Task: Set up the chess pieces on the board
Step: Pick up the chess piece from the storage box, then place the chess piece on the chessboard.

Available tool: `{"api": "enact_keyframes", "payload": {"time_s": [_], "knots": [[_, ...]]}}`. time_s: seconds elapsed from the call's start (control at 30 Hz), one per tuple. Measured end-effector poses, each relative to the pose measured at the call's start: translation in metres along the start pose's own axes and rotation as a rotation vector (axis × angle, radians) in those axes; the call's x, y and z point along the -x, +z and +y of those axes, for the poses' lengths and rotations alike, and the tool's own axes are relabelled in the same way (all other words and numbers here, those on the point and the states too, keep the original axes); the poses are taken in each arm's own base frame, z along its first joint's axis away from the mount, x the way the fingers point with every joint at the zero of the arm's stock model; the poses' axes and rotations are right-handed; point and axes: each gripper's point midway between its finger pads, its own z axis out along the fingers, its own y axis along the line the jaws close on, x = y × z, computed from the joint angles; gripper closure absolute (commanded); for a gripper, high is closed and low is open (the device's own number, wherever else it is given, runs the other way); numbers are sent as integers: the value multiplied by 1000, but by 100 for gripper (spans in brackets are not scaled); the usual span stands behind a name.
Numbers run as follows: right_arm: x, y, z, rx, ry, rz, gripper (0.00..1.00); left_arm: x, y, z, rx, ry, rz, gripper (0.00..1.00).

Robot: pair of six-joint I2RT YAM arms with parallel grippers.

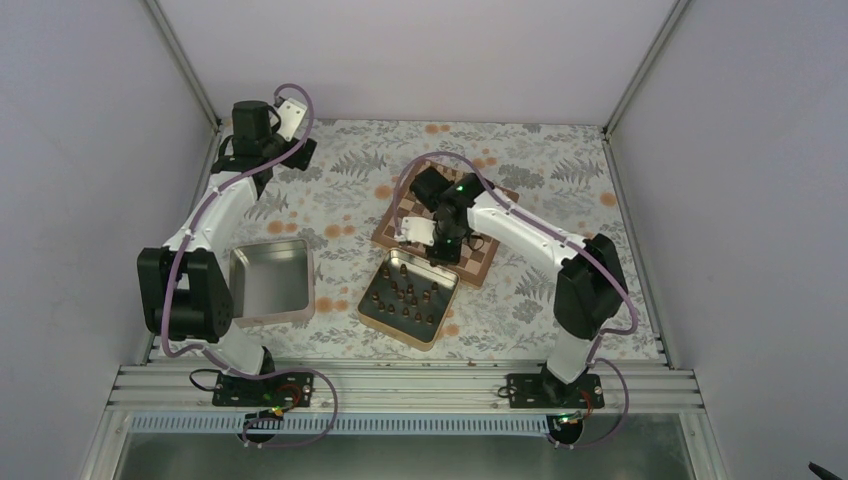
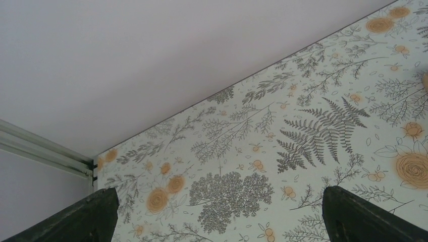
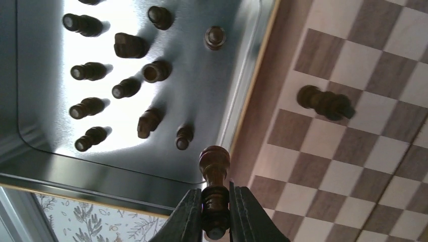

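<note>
My right gripper [image 3: 216, 212] is shut on a dark brown chess piece [image 3: 214, 174], which it holds by the upper part. It hangs over the seam between a metal tin [image 3: 45, 151] and the board [image 3: 353, 151]. In the top view this gripper [image 1: 440, 246] sits at the board's [image 1: 482, 264] near edge. One dark piece [image 3: 325, 102] stands on a board square. Several more dark pieces [image 3: 126, 88] are in the tin [image 1: 447, 308]. My left gripper [image 2: 217, 222] is open over bare floral cloth at the back left, with nothing between its fingers [image 2: 75, 217].
An empty square tin [image 1: 306, 282] lies near the left arm's base. A floral cloth [image 1: 350, 200] covers the table. Grey walls and metal frame rails close in the back and sides.
</note>
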Motion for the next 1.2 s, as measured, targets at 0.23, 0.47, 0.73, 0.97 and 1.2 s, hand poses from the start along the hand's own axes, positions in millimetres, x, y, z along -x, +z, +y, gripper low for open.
{"api": "enact_keyframes", "payload": {"time_s": [0.23, 0.47, 0.73, 0.97, 1.2], "knots": [[-7, -3, -37, -39, 44, -2, 88, 1, -1, 2, 5, -1, -2, 0], [-12, 10, -69, -48, 59, 31, 87, 1, -3, 6, 12, -4, -4, 0], [-7, 25, -73, -13, 32, 56, 87, 1, -3, 6, 10, 0, -5, 0], [-9, 38, -71, 19, 27, 78, 87, 1, -3, 4, -2, 2, -10, 0], [-8, 45, -70, 37, 20, 76, 87, 2, -3, 3, -6, 2, -11, 0]]}}
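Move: The right hand already holds a dark chess piece. Its empty square lies about 7 cm ahead, 1 cm right and some 7 cm below. The dark piece already on the board stands about 8 cm ahead, 2 cm left and 6 cm below. Behind, in the storage box, the nearest pawn is roughly 3 cm back, level sideways and 9 cm down. From the left hand that square is some 18 cm back, 34 cm right and 19 cm below. Still pinching the dark piece by its upper part, the right hand carries it forward about 7 cm, off the storage box and over the board's near row. It then sinks some 5 cm, almost straight down, onto or just above the square to the right of the dark piece already there. The fingers keep their hold, and the wrist tilts only slightly. ##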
